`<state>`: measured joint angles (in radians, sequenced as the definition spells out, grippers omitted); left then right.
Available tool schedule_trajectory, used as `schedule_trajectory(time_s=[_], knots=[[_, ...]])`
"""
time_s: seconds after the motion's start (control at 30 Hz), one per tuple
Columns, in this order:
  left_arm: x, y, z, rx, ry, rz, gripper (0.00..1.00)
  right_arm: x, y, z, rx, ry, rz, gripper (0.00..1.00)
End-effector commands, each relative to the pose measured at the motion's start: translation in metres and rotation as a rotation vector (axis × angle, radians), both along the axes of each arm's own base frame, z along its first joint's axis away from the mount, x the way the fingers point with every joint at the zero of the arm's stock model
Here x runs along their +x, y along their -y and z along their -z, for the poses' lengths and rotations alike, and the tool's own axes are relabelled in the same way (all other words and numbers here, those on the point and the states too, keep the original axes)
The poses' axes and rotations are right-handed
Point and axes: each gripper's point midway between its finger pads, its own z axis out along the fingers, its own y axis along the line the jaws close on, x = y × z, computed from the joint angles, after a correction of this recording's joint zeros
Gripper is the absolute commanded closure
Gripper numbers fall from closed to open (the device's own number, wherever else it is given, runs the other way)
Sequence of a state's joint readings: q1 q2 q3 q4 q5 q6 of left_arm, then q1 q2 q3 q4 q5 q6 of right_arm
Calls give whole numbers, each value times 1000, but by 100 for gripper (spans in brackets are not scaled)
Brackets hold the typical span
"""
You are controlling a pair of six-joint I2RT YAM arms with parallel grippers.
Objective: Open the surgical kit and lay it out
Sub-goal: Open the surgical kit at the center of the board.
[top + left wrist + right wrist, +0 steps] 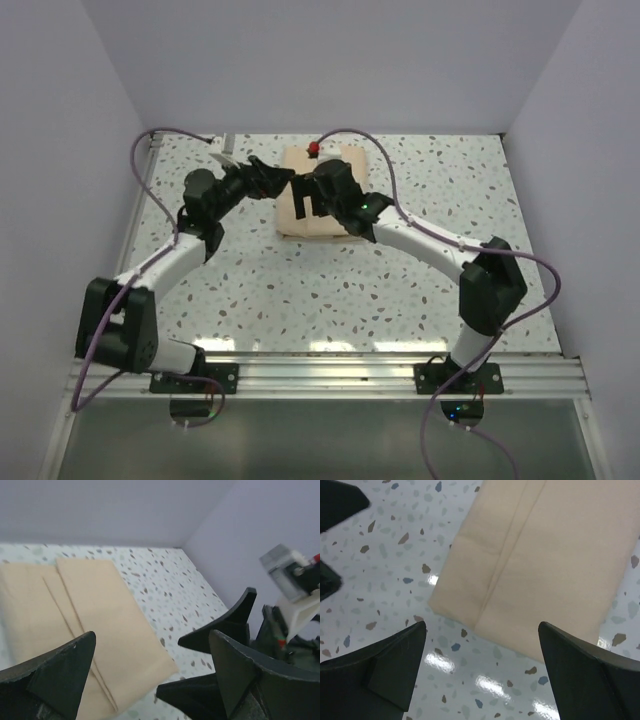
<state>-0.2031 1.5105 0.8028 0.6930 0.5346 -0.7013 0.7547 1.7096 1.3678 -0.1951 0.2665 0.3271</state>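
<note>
The surgical kit (318, 222) is a beige cloth bundle, folded shut and lying flat on the speckled table at the back centre. In the left wrist view the kit (90, 605) shows a long fold seam, and the right wrist view shows the kit (545, 560) by its near corner. My left gripper (272, 178) hovers at the bundle's left edge, and my left gripper (152, 635) is open with nothing between its fingers. My right gripper (310, 208) hangs over the bundle's middle. The right gripper (481, 625) is open and empty above the kit's near edge. The two grippers are close together.
White walls enclose the table (400, 290) on the left, right and back. An aluminium rail (330, 375) runs along the near edge by the arm bases. Purple cables (400, 215) loop over both arms. The right gripper's fingers (220, 625) crowd the left wrist view.
</note>
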Motion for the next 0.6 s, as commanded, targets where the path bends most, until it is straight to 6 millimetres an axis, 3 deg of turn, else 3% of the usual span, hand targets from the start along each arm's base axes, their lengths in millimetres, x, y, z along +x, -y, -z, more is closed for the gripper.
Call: schedule_trajectory(time_s=[0.0, 0.07, 0.13, 0.17, 0.2, 0.27, 0.33, 0.57], knots=[[13, -83, 10, 335, -48, -448, 0, 14, 10, 9, -194, 19, 83, 2], [4, -108, 1, 318, -84, -561, 0, 25, -2, 19, -214, 18, 92, 2], [-9, -122, 8, 324, -114, -602, 0, 34, -7, 18, -239, 28, 101, 5], [-18, -126, -3, 309, -84, -621, 0, 38, -10, 36, -280, 9, 107, 7], [-26, -129, 5, 315, -96, -627, 0, 42, -12, 32, -289, 13, 113, 14], [-39, -134, -4, 287, -70, -652, 0, 48, -15, 52, -333, -7, 110, 18], [-49, -138, 5, 286, -80, -662, 0, 53, -19, 56, -344, -11, 111, 30], [-57, -142, 15, 282, -82, -680, 0, 56, -28, 85, -368, -53, 107, 37]])
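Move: My right hand is over the near part of the surgical kit. The kit's middle lies about 10 cm ahead, 2 cm to the right and some 18 cm below; its front-to-back fold is also about 10 cm ahead but 2 cm to the left, at the same depth. My left gripper hangs close by, roughly 7 cm left and 2 cm ahead of the right hand, slightly higher. From my left hand the kit's middle is about 8 cm ahead, 10 cm right and 20 cm below. I bring my right hand down about 11 cm towards the kit's fold, reaching some 5 cm forward and a little left early on, rolling its left side down about 20 degrees and narrowing the fingers to about two-thirds open. My left hand clears out, still wide open: up about 7 cm, then left about 14 cm and back 6 cm while sinking again, swinging some 40 degrees counter-clockwise. ##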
